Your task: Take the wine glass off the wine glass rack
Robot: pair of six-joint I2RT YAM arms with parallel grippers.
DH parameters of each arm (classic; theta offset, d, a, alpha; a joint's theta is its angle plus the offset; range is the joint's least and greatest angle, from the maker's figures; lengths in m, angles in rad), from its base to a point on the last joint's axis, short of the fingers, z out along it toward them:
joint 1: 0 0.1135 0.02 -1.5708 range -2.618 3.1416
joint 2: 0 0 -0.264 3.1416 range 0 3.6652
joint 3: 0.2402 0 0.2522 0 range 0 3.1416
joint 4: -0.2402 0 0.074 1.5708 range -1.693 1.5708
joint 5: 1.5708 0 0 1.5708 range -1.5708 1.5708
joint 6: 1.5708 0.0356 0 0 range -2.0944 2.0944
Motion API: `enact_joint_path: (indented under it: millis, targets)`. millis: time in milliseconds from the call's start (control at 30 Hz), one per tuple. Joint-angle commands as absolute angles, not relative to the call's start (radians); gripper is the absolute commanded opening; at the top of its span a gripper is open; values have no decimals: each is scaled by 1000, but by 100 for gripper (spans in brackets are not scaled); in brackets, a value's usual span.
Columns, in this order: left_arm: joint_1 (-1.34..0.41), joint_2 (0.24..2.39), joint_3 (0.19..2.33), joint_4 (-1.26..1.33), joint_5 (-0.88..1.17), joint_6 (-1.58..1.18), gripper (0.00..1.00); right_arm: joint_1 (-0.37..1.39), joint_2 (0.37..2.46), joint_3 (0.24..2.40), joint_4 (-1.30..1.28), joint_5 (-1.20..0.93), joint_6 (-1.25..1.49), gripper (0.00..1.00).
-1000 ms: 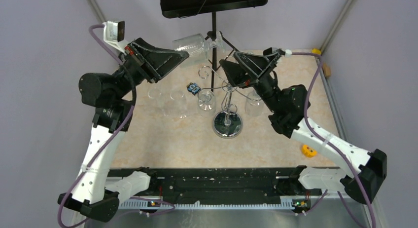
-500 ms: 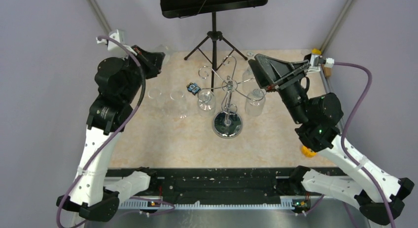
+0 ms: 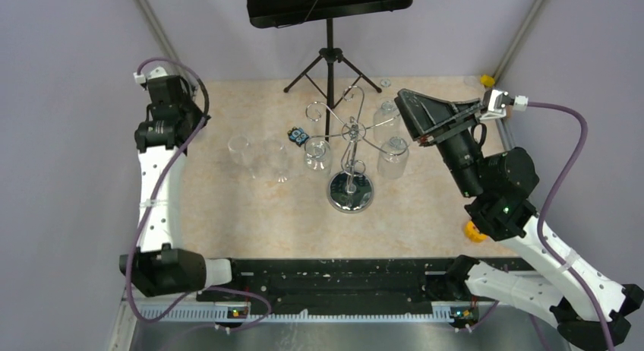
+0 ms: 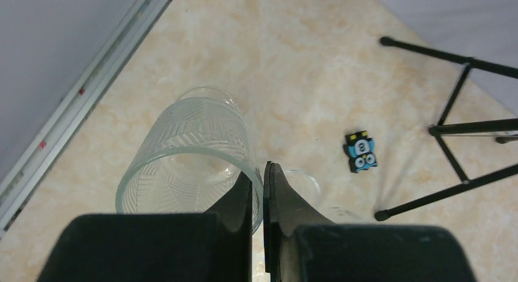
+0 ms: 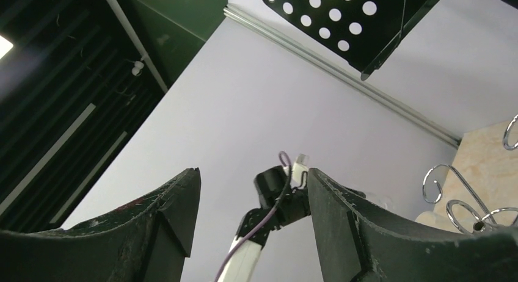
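Note:
The chrome wine glass rack [image 3: 351, 191] stands mid-table, with three glasses still hanging bowl-down from its curled hooks [image 3: 393, 157]. In the left wrist view my left gripper [image 4: 261, 178] is shut on the rim of a clear patterned wine glass [image 4: 189, 154], one finger inside the bowl and one outside. From above, that arm sits at the far left edge [image 3: 163, 112] and hides the glass. My right gripper [image 3: 410, 119] hovers just right of the rack, open and empty. Its wrist view shows the rack's hooks [image 5: 452, 184] at the right edge.
Two clear glasses [image 3: 258, 153] stand on the table left of the rack. A small blue owl toy [image 3: 298, 136] lies near them. The black tripod music stand [image 3: 328, 55] is at the back. A yellow object [image 3: 476, 232] lies near the right edge.
My left arm has swung from beside the rack back to the far left, carrying the glass. My right arm has pulled rightward off the rack's centre, its jaws narrowing slightly.

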State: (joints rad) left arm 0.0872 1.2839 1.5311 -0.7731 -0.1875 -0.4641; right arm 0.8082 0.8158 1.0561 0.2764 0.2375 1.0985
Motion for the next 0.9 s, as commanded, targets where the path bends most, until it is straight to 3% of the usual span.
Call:
enact_joint_path:
  millis: [0,267,467,867]
  targets:
    - [190,1351,1473,-744,-24,-510,0,800,764,1066,251,281,1042,65]
    - [207,1461,1416,-792,-124,-588,0,800,698,1037,209,357,997,64]
    - [208,1568,1447,-861,-82,-600,0,801,677,1022,199,377,988,63]
    - [210,1624,1373,-762,-5,-577,0,800,663,1020,174,381,980,63]
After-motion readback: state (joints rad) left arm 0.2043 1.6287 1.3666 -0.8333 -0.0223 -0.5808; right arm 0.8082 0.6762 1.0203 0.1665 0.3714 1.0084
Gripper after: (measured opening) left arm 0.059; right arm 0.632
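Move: The left hand already holds a wine glass above a bare table spot, about 32 cm below and 3 cm to its left. The nearer standing glass is level with the hand and some 7 cm right, the farther one about 15 cm right and 1 cm back; the owl block lies 12 cm ahead, 20 cm right. From the empty right hand, the spot is roughly 49 cm left, 16 cm ahead and far below. Left hand lowers its glass about 20 cm towards bare table, tipping 30 degrees down; right hand drifts right. ##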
